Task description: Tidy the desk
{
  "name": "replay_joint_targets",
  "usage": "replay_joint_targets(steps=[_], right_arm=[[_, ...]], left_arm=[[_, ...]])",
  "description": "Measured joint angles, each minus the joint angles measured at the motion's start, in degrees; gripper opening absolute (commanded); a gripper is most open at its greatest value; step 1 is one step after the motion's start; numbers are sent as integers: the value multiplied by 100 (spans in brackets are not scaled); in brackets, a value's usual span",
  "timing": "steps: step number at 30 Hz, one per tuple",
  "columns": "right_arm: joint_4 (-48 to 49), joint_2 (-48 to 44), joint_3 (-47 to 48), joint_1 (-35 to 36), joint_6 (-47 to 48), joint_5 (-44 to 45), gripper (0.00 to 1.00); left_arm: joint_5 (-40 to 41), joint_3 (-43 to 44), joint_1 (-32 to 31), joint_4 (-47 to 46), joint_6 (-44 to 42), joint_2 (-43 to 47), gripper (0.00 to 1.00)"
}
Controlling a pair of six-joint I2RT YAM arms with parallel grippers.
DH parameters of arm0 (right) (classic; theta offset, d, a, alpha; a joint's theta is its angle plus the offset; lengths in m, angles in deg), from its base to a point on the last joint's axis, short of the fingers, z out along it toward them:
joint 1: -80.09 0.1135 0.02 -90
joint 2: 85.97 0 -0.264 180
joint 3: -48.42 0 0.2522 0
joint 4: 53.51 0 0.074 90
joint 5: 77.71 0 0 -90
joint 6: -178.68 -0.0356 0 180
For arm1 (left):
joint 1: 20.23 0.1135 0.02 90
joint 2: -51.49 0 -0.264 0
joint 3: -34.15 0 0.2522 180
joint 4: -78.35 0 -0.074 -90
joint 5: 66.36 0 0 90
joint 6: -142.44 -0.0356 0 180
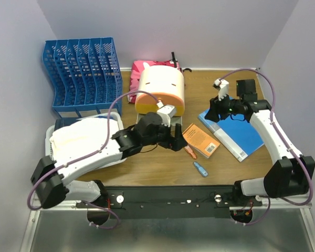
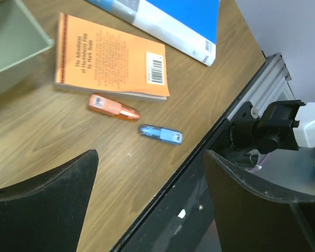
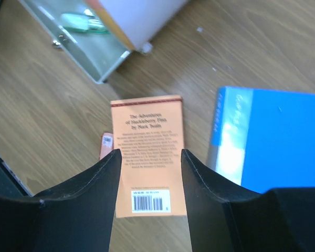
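The desk [image 1: 147, 170] is a brown wood-grain top with a black front rail. On it lie an orange paperback [image 1: 200, 140], a bigger blue book [image 1: 236, 134], an orange marker [image 1: 190, 152] and a blue marker [image 1: 201, 169]. My left gripper [image 1: 177, 140] hangs open just left of the paperback. In its wrist view the left gripper [image 2: 151, 157] holds nothing, with both markers [image 2: 114, 107] [image 2: 161, 133] lying beyond it. My right gripper [image 3: 151, 152] is open above the paperback [image 3: 147, 126], apart from it.
A blue file rack [image 1: 79, 73] stands at the back left, with a white tray of cloth [image 1: 84, 137] in front of it. A cream, orange and yellow box [image 1: 160, 89] sits at the back middle, with a pink bag behind it. A grey-green metal tray [image 3: 89, 50] lies near the paperback.
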Motion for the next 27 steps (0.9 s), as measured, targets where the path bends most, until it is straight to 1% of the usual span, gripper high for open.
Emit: replay_joint_targets(steps=[3, 6, 11, 17, 21, 24, 26, 27], right_arm=[[195, -208, -264, -361, -332, -68, 57], [400, -321, -428, -660, -579, -101, 57], [551, -332, -557, -855, -774, -247, 57], [540, -304, -557, -1180, -752, -466, 57], [455, -142, -431, -1392, -619, -468, 57], [173, 72, -170, -1569, -391, -531, 59], [-111, 251, 76, -1759, -201, -610, 59], [-181, 313, 153, -1858, -136, -621, 59]], left_arm=[[-13, 380, -203, 17, 203, -612, 90], [24, 444, -420, 59, 450, -866, 90], [166, 444, -667, 212, 791, -916, 91], [330, 538, -717, 302, 955, -973, 91], [699, 671, -723, 372, 1078, -1097, 90], [1143, 846, -758, 614, 1320, -1270, 90], [1460, 903, -800, 688, 1646, -1388, 86], [1556, 903, -817, 723, 1755, -1414, 86]])
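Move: The blue highlighter lies about 11 cm to the left hand's right, level with it fore and aft, some 18 cm below. The orange highlighter is 9 cm ahead and 7 cm right of that hand, the orange book 15 cm ahead and 12 cm right. From the right hand, the blue highlighter is 14 cm back and 4 cm left, 16 cm lower; the blue folder's middle is 11 cm ahead and 14 cm right. Open left hand sinks rightward some 6 cm towards the blue highlighter; the right hand draws 9 cm right. ##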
